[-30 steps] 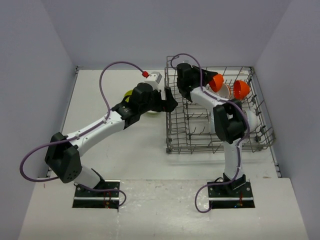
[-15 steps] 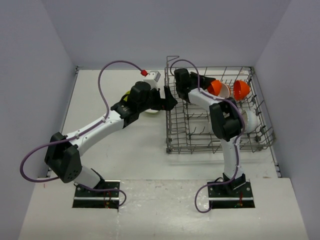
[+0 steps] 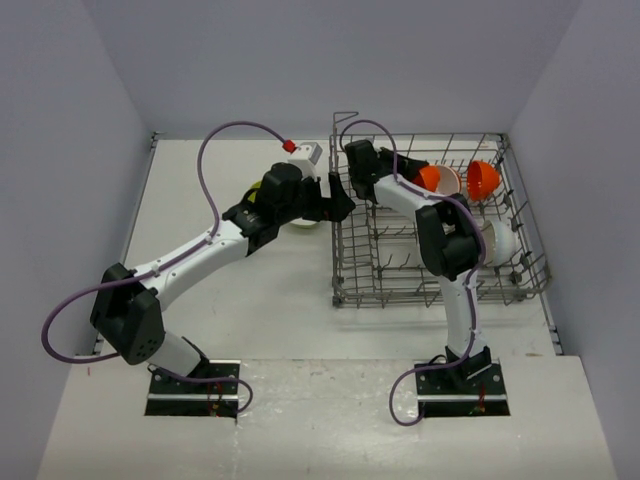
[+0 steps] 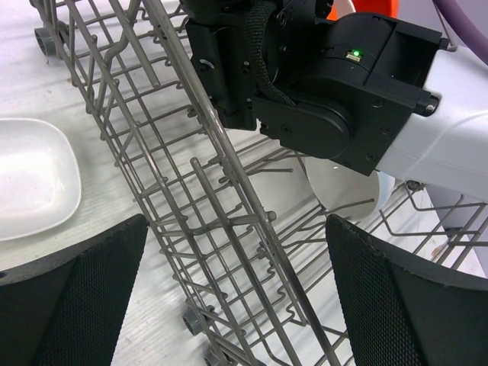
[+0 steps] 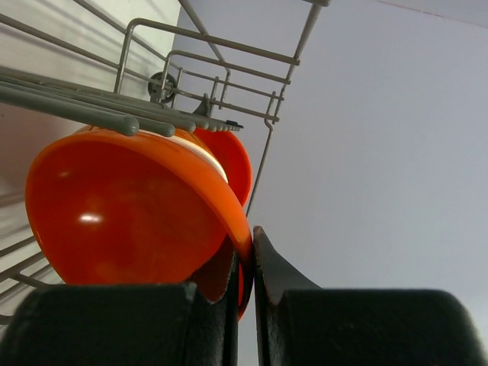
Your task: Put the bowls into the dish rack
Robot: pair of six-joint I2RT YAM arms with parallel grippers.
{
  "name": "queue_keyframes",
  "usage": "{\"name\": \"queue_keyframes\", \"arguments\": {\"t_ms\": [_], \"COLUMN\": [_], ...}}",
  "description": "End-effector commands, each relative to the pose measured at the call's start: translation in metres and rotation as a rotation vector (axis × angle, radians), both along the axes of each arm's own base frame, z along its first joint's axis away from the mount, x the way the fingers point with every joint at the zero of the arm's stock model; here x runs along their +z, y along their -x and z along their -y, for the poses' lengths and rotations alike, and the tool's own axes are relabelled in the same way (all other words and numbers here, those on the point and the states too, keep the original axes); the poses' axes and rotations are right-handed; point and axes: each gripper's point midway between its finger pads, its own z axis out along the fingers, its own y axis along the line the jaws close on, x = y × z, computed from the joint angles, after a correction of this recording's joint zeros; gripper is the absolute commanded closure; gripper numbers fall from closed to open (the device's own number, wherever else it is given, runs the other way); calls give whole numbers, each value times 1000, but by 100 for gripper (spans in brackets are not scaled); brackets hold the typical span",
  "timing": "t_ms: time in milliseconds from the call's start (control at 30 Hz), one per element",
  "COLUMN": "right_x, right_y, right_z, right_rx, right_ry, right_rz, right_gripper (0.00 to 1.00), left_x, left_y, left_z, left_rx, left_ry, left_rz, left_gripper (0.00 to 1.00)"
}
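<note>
The grey wire dish rack (image 3: 437, 297) stands on the right of the table. My right gripper (image 3: 416, 175) reaches into its far end, shut on the rim of the orange bowl. The right wrist view shows the pinch (image 5: 252, 255) on that bowl (image 5: 130, 213), with a second orange bowl (image 5: 231, 155) just behind it, also visible from above (image 3: 484, 178). A white round bowl (image 3: 501, 240) rests in the rack. My left gripper (image 3: 342, 199) hangs open and empty at the rack's left wall (image 4: 229, 191). A white squarish bowl (image 4: 30, 179) lies below it. A yellow-green bowl (image 3: 256, 189) peeks from behind the left arm.
A small grey box with a red cap (image 3: 304, 153) sits on top of the left wrist. Grey walls close in the table at the back and both sides. The two arms' wrists are close together at the rack's far left corner.
My right gripper has drawn the orange bowl lower into the rack. The left arm has barely moved and stays open.
</note>
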Motion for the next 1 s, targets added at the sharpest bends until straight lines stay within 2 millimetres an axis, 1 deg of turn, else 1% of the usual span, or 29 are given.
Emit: {"name": "queue_keyframes", "arguments": {"t_ms": [0, 100, 200, 233, 300, 333, 433, 600, 700, 767, 800, 967], "right_x": [46, 61, 64, 65, 70, 76, 81, 81, 77, 66, 65, 49], "right_y": [8, 10, 14, 15, 17, 18, 20, 17, 11, 6, 3, -7], "right_z": [5, 7, 13, 19, 26, 31, 34, 34, 36, 35, 33, 29], "right_rx": [-35, -40, -54, -66, -80, -91, -101, -100, -103, -103, -104, -102], "right_ry": [-35, -43, -42, -41, -39, -43, -36, -32, -34, -26, -26, -16], "right_rz": [101, 124, 121, 123, 129, 144, 148, 142, 136, 118, 122, 96], "right_gripper": [100, 100, 100, 100, 100, 100, 100, 100, 100, 100, 100, 100], "left_x": [8, 8, 7, 7, 6, 6, 6, 6, 5, 4, 5, 3], "left_y": [-6, -6, -6, -6, -6, -6, -6, -7, -7, -7, -7, -8], "left_z": [2, 3, 3, 2, 2, 2, 3, 3, 2, 2, 2, 2], "left_rx": [-17, -20, -20, -19, -20, -20, -22, -22, -18, -18, -19, -21], "left_ry": [13, 16, 16, 15, 14, 15, 15, 15, 11, 10, 10, 10], "left_rz": [46, 44, 43, 43, 41, 40, 41, 40, 40, 39, 38, 35], "left_gripper": [0, 0, 0, 0, 0, 0, 0, 0, 0, 0, 0, 0]}}
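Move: The right hand holds the orange bowl by its rim. The rack slot it is being fitted into lies about 5 cm to the right, 1 cm back and 7 cm down. A white-lined bowl stands some 8 cm right and 2 cm back of the hand, the other orange bowl about 17 cm right and 2 cm back, both roughly 9 cm lower. From the left hand that slot is about 15 cm ahead, 28 cm right and 12 cm down. Upward and then also to the right, the right hand raises the orange bowl about 4.5 cm out of the far tine row while shifting it some 3 cm sideways, to bring it higher and closer over the white-lined bowl. The shut fingers keep their pinch on the rim, and the wrist turns only about 5 degrees clockwise. ##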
